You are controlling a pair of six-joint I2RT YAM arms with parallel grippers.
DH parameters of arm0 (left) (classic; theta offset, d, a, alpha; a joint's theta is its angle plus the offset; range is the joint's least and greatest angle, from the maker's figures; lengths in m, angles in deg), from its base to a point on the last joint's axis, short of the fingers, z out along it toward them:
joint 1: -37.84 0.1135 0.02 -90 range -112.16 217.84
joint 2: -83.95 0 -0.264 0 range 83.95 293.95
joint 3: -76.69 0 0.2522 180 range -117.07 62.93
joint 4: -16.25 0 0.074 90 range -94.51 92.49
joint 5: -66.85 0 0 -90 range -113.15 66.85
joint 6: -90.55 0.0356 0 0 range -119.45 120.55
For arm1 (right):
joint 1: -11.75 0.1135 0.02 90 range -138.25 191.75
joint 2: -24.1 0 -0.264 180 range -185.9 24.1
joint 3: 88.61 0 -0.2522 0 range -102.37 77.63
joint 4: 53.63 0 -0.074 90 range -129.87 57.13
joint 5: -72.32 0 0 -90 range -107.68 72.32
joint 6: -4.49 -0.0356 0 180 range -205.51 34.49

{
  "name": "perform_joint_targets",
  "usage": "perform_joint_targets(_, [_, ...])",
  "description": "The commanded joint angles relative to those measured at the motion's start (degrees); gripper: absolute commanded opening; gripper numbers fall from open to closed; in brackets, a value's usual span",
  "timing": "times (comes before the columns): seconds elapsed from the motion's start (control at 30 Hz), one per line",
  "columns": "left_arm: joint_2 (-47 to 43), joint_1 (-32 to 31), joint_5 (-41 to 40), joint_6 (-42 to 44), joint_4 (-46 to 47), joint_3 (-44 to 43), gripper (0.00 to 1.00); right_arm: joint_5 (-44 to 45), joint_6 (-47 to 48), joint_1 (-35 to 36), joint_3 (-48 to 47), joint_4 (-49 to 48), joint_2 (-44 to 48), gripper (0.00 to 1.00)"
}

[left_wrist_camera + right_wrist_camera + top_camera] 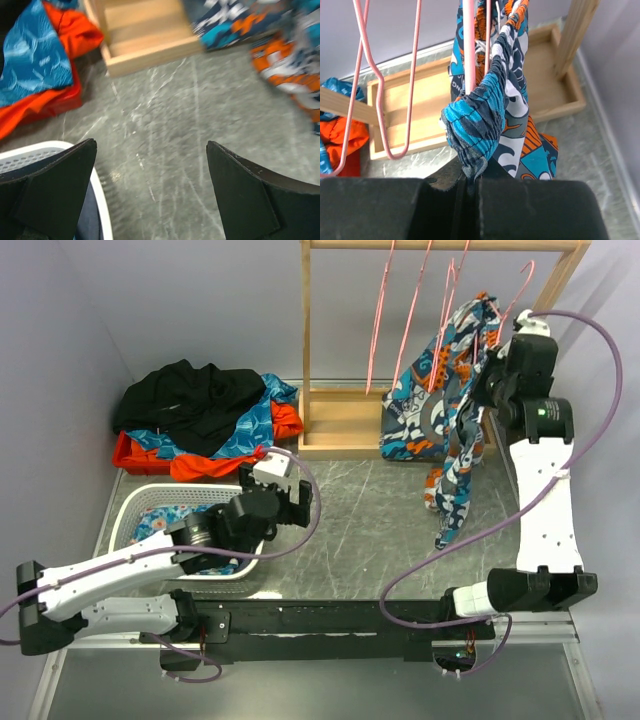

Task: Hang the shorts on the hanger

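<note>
The shorts (440,400), printed in teal, orange, white and navy, hang bunched over a pink wire hanger (447,295) on the wooden rack. One leg trails down to the table. My right gripper (487,380) is up at the rack. In the right wrist view it (472,175) is shut on the gathered waistband of the shorts (490,110), right beside the hanger's wire (469,45). My left gripper (290,502) hovers well above the table by the basket, jaws open with nothing between them (150,150). The shorts (280,55) lie well beyond it.
A white laundry basket (140,502) sits under my left arm. A pile of black, blue and orange clothes (200,410) lies at the back left. The wooden rack's base tray (340,420) stands behind, with other pink hangers (380,85) on its rail.
</note>
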Motion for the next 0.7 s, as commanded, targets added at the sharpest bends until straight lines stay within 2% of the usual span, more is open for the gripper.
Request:
perform_joint_targets(0.0, [2.5,2.7,3.9,-2.7,2.4,1.0,0.97,1.6,4.9,-1.6,-8.5,2.4,-1.6,0.00])
perform_joint_targets(0.3, [5.2,4.0,8.2,-2.3,3.1,1.0,0.96,-0.6,7.7,-1.8,-18.0,1.7,-5.2,0.00])
perform_joint_targets(0.5, [5.5,4.4,9.6,-1.8,3.7,1.3,0.96,0.2,8.7,-1.8,-29.1,6.3,-12.4,0.00])
perform_joint_targets(0.67, [5.8,4.6,10.1,-1.4,3.7,1.2,0.96,0.3,8.7,-1.9,-33.2,8.0,-16.6,0.00])
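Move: The shorts, already on their hanger, are pinched by the right hand. The bare stretch of the rack's top bar that they are headed for lies about 11 cm ahead of that hand, level sideways and roughly 15 cm above. The nearest empty hanger dangles some 10 cm to the hand's left and 11 cm ahead, and the rack's right post meets the bar about 9 cm to the hand's right, equally far ahead. From the idle left hand that stretch is some 28 cm ahead, 40 cm right and 26 cm up. Upwards first, then up and forward, the right hand carries the shorts and their hanger towards the rack's top bar, rising about 7 cm and reaching 3 cm out, mostly late, while its shut fingers keep the waistband pinched and the wrist rolls slightly, left side down. The empty left hand, still wide open, sinks about 4 cm beside the white basket. ##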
